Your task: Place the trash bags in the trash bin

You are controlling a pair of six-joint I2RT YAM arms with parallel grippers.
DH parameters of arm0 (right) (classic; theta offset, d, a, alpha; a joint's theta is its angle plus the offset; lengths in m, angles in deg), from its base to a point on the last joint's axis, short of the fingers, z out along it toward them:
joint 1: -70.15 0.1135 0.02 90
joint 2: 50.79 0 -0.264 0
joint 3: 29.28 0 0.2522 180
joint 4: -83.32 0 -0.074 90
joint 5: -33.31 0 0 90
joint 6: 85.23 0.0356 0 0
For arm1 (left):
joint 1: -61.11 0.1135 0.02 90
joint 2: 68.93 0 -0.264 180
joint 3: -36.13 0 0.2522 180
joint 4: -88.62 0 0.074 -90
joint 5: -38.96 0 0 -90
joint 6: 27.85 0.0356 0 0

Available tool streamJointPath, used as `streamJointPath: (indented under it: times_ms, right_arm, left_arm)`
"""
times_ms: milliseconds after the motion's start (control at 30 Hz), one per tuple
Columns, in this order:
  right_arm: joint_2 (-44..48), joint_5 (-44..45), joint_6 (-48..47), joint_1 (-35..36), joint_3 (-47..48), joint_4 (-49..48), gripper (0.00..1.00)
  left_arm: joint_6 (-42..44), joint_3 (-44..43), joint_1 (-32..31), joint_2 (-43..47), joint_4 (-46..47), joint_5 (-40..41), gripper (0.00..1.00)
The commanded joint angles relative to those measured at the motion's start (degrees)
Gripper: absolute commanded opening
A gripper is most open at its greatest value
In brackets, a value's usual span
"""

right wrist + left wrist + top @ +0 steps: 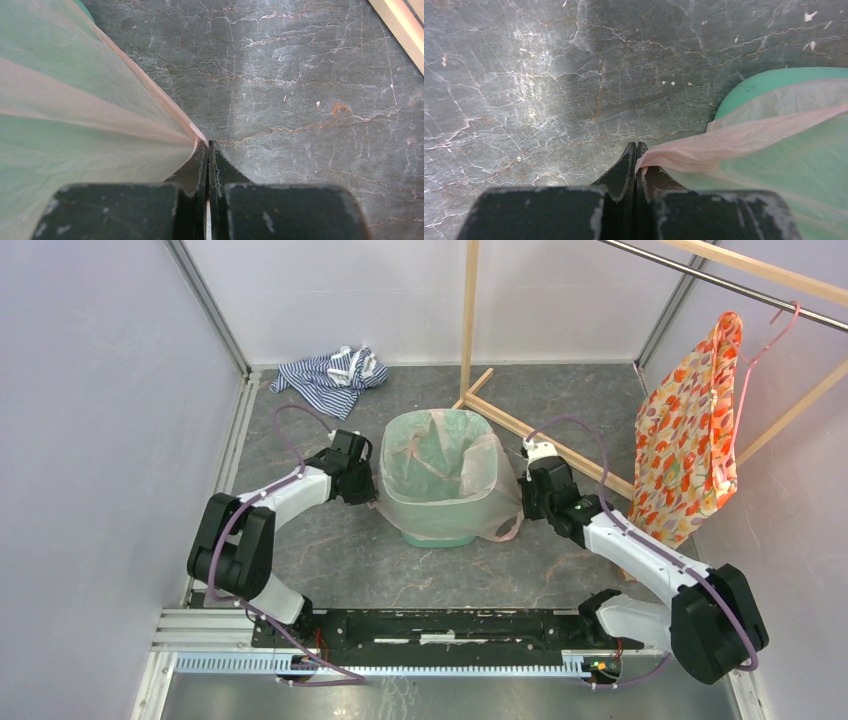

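The mint-green trash bin (440, 532) stands upright at the table's middle. The pale pink trash bag (440, 468) lines it, its edge folded out over the rim and stretched down the outside. My left gripper (368, 486) is at the bin's left side, shut on the bag's edge; the left wrist view shows the film (744, 137) pinched at the tips of my left gripper (636, 147), with the bin (774, 80) to the right. My right gripper (524, 490) is at the bin's right side, shut on the bag's edge; the film (90, 120) runs into my right gripper (207, 144).
A blue-white striped cloth (332, 375) lies at the back left. A wooden rack (540, 425) stands behind the bin on the right, with an orange floral garment (690, 430) on a pink hanger. White walls close in the left, back and right.
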Motion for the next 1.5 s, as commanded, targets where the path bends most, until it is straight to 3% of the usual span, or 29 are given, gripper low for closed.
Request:
streamJointPath:
  times_ms: [0, 133, 367, 667, 833, 967, 1267, 1467]
  right_arm:
    - [-1.1, 3.2, -0.6, -0.1, 0.6, 0.4, 0.0]
    - [-3.2, 5.3, -1.4, 0.1, 1.6, 1.9, 0.0]
    - [-8.9, 18.8, -1.3, 6.0, 3.7, 2.6, 0.0]
    - [-22.6, 27.2, 0.9, 13.1, 12.9, 6.0, 0.0]
    - [-31.0, 30.1, 0.6, 14.6, 20.7, 9.0, 0.0]
    - [-36.2, 37.5, -0.6, 14.5, 24.4, 12.5, 0.0]
    - [-33.2, 42.5, 0.7, 12.2, 13.9, 10.7, 0.0]
    - [-30.3, 43.5, 1.9, 11.6, 8.1, 9.7, 0.0]
  left_arm:
    - [-2.7, 1.7, 0.3, -1.8, 0.8, 2.4, 0.02]
    - [-3.3, 3.1, -1.8, -1.9, 0.9, 4.5, 0.02]
    - [-4.6, 2.0, -2.5, -5.6, 1.7, 7.6, 0.02]
    - [-1.7, -5.8, -5.0, -12.4, -2.2, 14.8, 0.02]
    - [0.3, -11.1, -5.1, -15.8, -4.1, 18.8, 0.02]
    - [2.7, -14.8, -5.1, -19.1, -6.8, 24.2, 0.02]
    - [1.6, -11.8, -4.4, -20.0, -8.8, 24.3, 0.02]
    - [-0.1, -6.0, -3.4, -15.7, -9.1, 21.9, 0.02]
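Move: The trash bin, lined with the bag, stands between the hands: its middle is about 14 cm right of the left hand, 2 cm back and 9 cm above. From the right hand it lies some 16 cm left, 2 cm ahead and 5 cm above. The striped cloth is roughly 36 cm ahead and 8 cm left of the left hand; the rack's wooden foot is about 21 cm ahead and 5 cm right of the right hand. The bag's edges stay pinched low on both sides of the bin while both hands pull them down a little, then forward. The left first eases back, then sweeps some 8 cm forward and a little left; the right goes forward about 5 cm, then back, down and to the right. The wrists roll the fingertips outward, right some 35 degrees, left some 20. ##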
